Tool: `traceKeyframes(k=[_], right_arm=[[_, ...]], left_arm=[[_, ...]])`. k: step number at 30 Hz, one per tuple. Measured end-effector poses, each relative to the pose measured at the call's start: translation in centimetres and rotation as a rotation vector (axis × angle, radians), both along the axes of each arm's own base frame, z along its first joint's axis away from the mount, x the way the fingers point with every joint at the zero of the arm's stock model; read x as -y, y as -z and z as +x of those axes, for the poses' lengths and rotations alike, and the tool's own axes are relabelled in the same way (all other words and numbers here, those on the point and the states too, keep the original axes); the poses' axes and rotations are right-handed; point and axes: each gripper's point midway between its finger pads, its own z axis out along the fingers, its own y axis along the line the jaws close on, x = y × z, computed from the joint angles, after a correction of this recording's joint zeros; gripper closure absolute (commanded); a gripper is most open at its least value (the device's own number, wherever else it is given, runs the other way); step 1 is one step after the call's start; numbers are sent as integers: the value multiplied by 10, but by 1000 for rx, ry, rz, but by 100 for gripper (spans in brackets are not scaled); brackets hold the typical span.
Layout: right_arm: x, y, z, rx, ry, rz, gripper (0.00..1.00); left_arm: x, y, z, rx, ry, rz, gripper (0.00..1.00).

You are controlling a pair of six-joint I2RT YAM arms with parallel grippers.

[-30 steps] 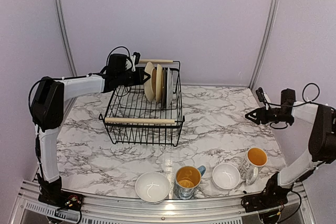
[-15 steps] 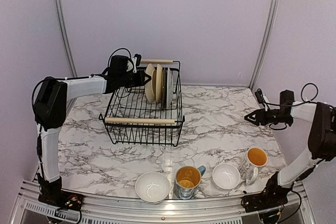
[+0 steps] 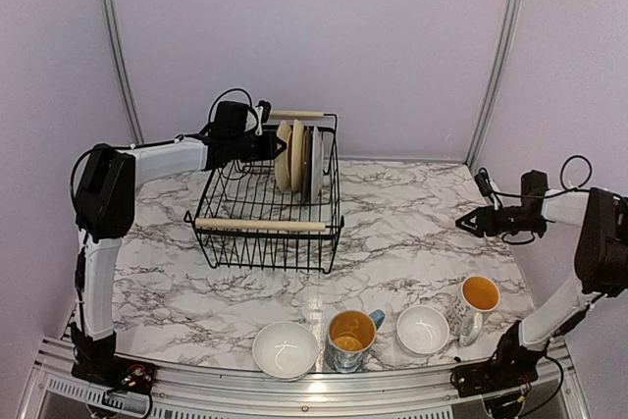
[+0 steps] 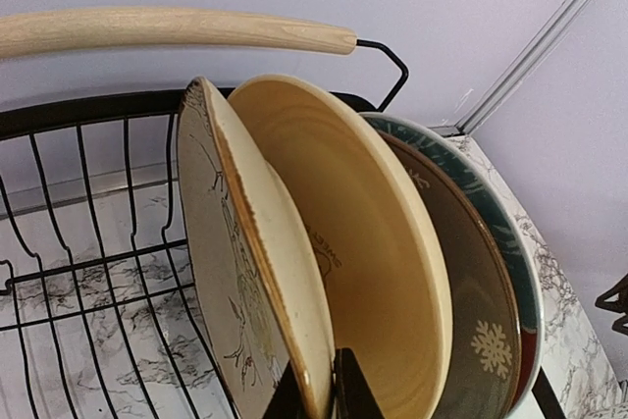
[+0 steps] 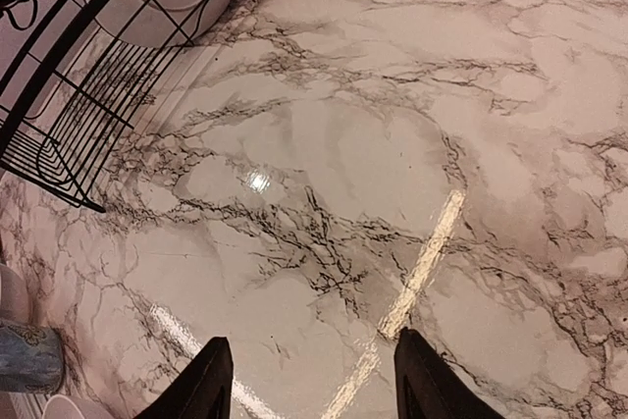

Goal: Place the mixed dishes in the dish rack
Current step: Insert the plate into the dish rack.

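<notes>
The black wire dish rack (image 3: 238,205) stands at the back centre, several plates upright at its far end. My left gripper (image 3: 271,148) is shut on the rim of the cream plate with a bird (image 4: 239,272), the leftmost one; its fingertips (image 4: 355,392) pinch the edge. Close behind it stand the pale yellow plate (image 4: 378,242), a grey-brown snowflake plate (image 4: 478,311) and a teal plate (image 4: 509,242). Two white bowls (image 3: 286,348) (image 3: 423,329) and two yellow-lined mugs (image 3: 351,339) (image 3: 477,302) sit along the front edge. My right gripper (image 3: 467,220) (image 5: 314,385) hangs open over bare marble.
The rack's wooden handles (image 3: 261,226) (image 4: 167,28) span its near and far ends. Its corner (image 5: 69,144) and a blue mug (image 5: 27,360) show at the left of the right wrist view. Purple walls close in behind and beside the table.
My left gripper has carried the cream plate slightly right, closer against the pale yellow plate. The right arm has barely shifted.
</notes>
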Motion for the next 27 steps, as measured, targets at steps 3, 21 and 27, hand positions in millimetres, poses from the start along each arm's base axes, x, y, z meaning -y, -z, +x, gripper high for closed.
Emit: traceKeyframes(k=[3, 21, 27], right_arm=[[0, 2, -1, -8, -1, 3, 46], [0, 3, 1, -20, -2, 8, 46], [0, 3, 0, -21, -3, 11, 45]], left_arm=[[2, -1, 4, 14, 6, 7, 76], [14, -40, 7, 166, -5, 52, 58], [5, -59, 6, 203, -54, 73, 52]])
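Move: The left gripper still pinches the top rim of the branch-patterned plate, already down in the rack, its middle about 3 cm ahead and some 8 cm below the fingers. Next to it the cream plate stands about 3 cm to the right of the gripper and 3 cm ahead, the grey plate 5 cm to the right and likewise 3 cm ahead, both at that same depth. From the right gripper the patterned plate lies roughly 19 cm ahead and 36 cm to the left, about level in height. Open the left gripper from its pinch to nearly half wide so the fingers let go of the branch-patterned plate's rim, easing barely a centimetre forward and to the right at first. Lift it about 6 cm, with a near-pause partway, clear above the row of plates, and tip the fingers up some 10 degrees as it rises. ##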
